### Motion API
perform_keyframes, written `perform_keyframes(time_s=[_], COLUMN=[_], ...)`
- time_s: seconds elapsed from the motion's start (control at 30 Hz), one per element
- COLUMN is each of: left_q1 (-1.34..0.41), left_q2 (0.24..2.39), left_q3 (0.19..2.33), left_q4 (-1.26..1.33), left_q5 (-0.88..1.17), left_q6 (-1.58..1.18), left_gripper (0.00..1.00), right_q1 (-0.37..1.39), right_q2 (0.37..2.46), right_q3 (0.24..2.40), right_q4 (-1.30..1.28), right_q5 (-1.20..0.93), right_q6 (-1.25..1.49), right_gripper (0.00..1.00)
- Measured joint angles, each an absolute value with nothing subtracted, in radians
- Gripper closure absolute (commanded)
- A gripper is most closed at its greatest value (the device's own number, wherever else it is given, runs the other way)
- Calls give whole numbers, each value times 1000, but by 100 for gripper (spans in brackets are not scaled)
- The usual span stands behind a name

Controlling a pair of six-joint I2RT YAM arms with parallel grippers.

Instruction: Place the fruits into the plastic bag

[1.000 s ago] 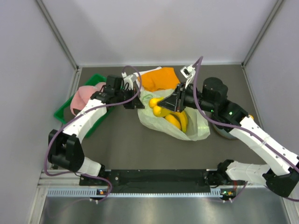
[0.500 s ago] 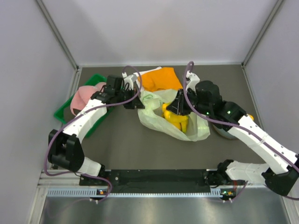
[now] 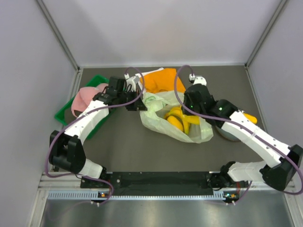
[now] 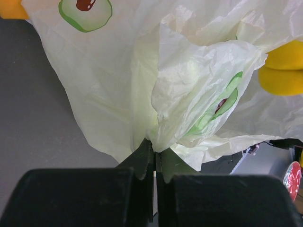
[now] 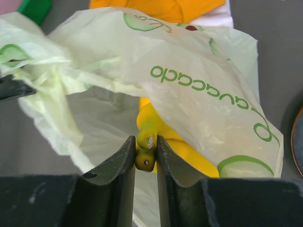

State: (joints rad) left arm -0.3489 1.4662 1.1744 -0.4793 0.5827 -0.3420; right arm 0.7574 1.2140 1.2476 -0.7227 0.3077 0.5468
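Note:
The pale green plastic bag with avocado prints lies mid-table, its mouth facing up. My left gripper is shut on the bag's left rim and holds it up; in the left wrist view the crumpled film is bunched between the fingers of this gripper. A yellow banana bunch sits inside the bag's mouth. My right gripper reaches into the mouth, and in the right wrist view it is shut on the bunch's stem ends under the bag's upper film. Another banana lies at the right.
An orange cloth lies just behind the bag. A green tray holding a pink object stands at the left. A blue-grey plate sits right of the bag, partly under my right arm. Walls close the table on three sides.
My right gripper has swung round and carried the banana bunch lower and deeper into the bag's mouth. My left gripper has stayed put, holding the rim.

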Motion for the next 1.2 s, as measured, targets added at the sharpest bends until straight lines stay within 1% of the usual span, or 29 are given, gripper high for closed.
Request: perform_keyframes(time_s=[0.13, 0.27, 0.43, 0.7, 1.1, 1.2], left_q1=[-349, -349, -349, -349, -349, -349], left_q2=[1466, 1466, 1466, 1466, 1466, 1466], left_q3=[1174, 1174, 1174, 1174, 1174, 1174], left_q4=[-479, -479, -479, -479, -479, -479], left_q5=[586, 587, 587, 588, 591, 591], left_q6=[-342, -342, -342, -342, -342, -342], left_gripper=[100, 100, 100, 100, 100, 100], right_q1=[773, 814, 826, 827, 827, 817], right_q2=[1287, 1383, 1479, 1555, 1688, 1705], right_q3=[1262, 1322, 1364, 1364, 1375, 1377], right_q4=[-734, -743, -717, -626, -579, -572], right_q5=[389, 458, 510, 502, 719, 755], right_q6=[561, 566, 582, 587, 620, 639], right_gripper=[100, 100, 100, 100, 100, 95])
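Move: The open middle of the plastic bag lies about 8 cm ahead of the right hand, 6 cm to its left and 14 below. The bananas already inside are some 7 cm ahead, 7 left and 18 below. The bowl stands about 20 cm to its right, 1 cm farther out and 19 lower. From the left hand, the bag's middle is roughly 4 cm ahead, 16 to the right and 9 below. Still pinching the bananas by their stems, the right hand carries them into the bag's mouth, about 9 cm forward and 8 cm down with a slight drift left, so that its fingers end up against the bag's far film. The wrist turns some 25 degrees, clockwise with its left side dipping. The left hand stays put and keeps its pinch on the bag's left corner. ##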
